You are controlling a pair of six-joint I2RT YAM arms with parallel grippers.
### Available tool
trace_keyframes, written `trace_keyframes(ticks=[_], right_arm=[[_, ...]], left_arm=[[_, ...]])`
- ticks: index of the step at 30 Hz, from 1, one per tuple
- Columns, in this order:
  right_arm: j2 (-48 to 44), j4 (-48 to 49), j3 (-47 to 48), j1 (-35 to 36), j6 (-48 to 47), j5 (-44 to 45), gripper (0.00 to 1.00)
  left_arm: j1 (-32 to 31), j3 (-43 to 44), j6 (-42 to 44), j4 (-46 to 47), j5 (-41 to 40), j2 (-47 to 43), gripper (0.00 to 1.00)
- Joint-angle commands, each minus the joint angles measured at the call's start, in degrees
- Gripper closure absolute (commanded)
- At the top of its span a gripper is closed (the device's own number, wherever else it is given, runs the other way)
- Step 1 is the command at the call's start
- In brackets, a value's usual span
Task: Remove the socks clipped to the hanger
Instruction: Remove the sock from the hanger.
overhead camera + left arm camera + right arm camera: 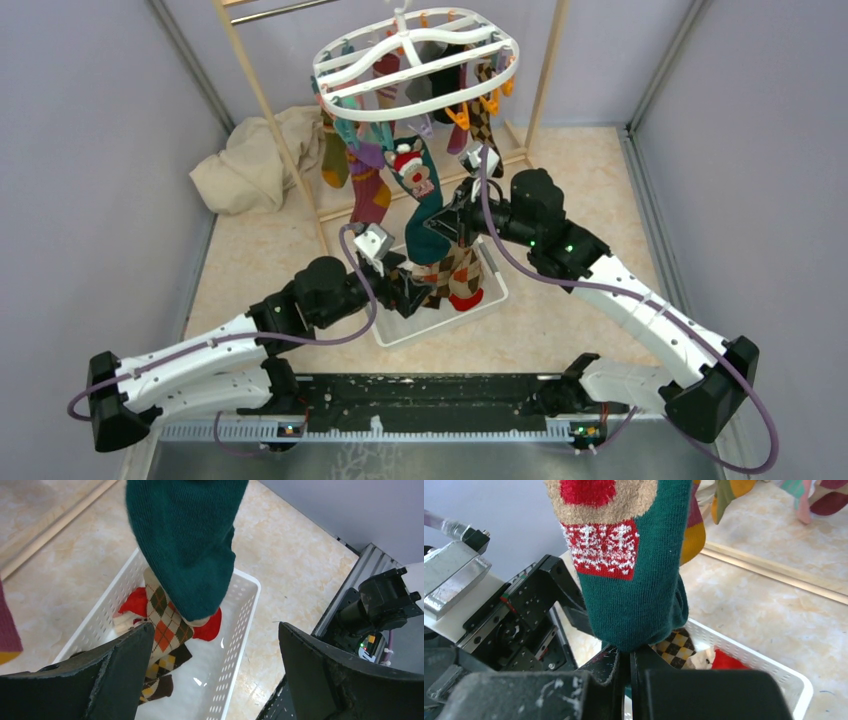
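The white oval hanger [330, 62] hangs at the back, with several socks [368, 190] dangling from its pegs. A long dark green sock [425, 235] with a red and white pattern reaches down from it to the basket. My right gripper [447, 222] is shut on that sock's lower part [639, 595], the fabric pinched between its fingertips [629, 655]. The sock's toe [187, 545] hangs just above the basket. My left gripper [214, 630] is low over the basket, open and holding nothing.
A white mesh basket [245, 630] on the floor holds an argyle sock [167, 625], a brown-yellow check sock [676, 647] and a red one [210, 627]. A wooden pole rack [270, 110] carries the hanger. A beige cloth [250, 160] lies at the back left.
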Motion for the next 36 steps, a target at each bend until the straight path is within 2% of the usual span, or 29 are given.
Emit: trace_keyframes(ticks=[1, 9, 21, 25, 28, 34, 36], right_arm=[[-0.8, 2.1, 3.5, -0.6, 2.2, -4.5, 1.00], [0.0, 4.6, 2.4, -0.8, 4.7, -7.2, 1.00], [-0.8, 6.5, -0.7, -0.8, 6.5, -8.6, 1.00], [-1.2, 7.2, -1.8, -0.9, 7.0, -8.8, 1.00], [-1.3, 7.2, -2.2, -0.8, 7.1, -8.8, 1.00], [-1.7, 7.4, -3.2, -0.8, 7.1, -8.1, 1.00], [-1.8, 7.0, -3.2, -0.8, 7.2, -7.6, 1.00]], left_arm=[[0.1, -1.8, 2.9, 10.1, -0.7, -1.7, 0.01], [1.8, -0.9, 3.9, 15.4, 2.4, 1.0, 0.01], [9.5, -1.9, 0.0, 23.3, 9.8, 4.0, 0.01], [9.9, -0.8, -0.1, 24.5, 13.2, 6.3, 0.02], [9.9, -0.2, -0.2, 25.8, 14.8, 7.4, 0.14], [9.9, 1.5, 0.2, 25.0, 16.3, 8.9, 0.70], [9.9, 2.0, 0.5, 24.3, 16.3, 9.2, 0.78]])
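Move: The green sock's foot hangs about 6 cm ahead of the open left gripper, some 3 cm to its right and 5 cm higher. The right gripper already holds this sock, with the foot about 4 cm below it, level fore and aft and 2 cm to its left. From the left hand, the maroon sock hangs roughly 12 cm ahead, 10 cm left and 8 cm up; the white basket's middle lies some 9 cm ahead, 5 cm right and 30 cm down. The green sock's foot is taken between the left fingers: the open left hand climbs and reaches forward about 4 cm each way, its fingertips tipping up, then slides some 2–3 cm right to just under the right gripper and closes most of the way around the fabric. The right hand keeps its pinch and eases about 2 cm back and slightly left. ##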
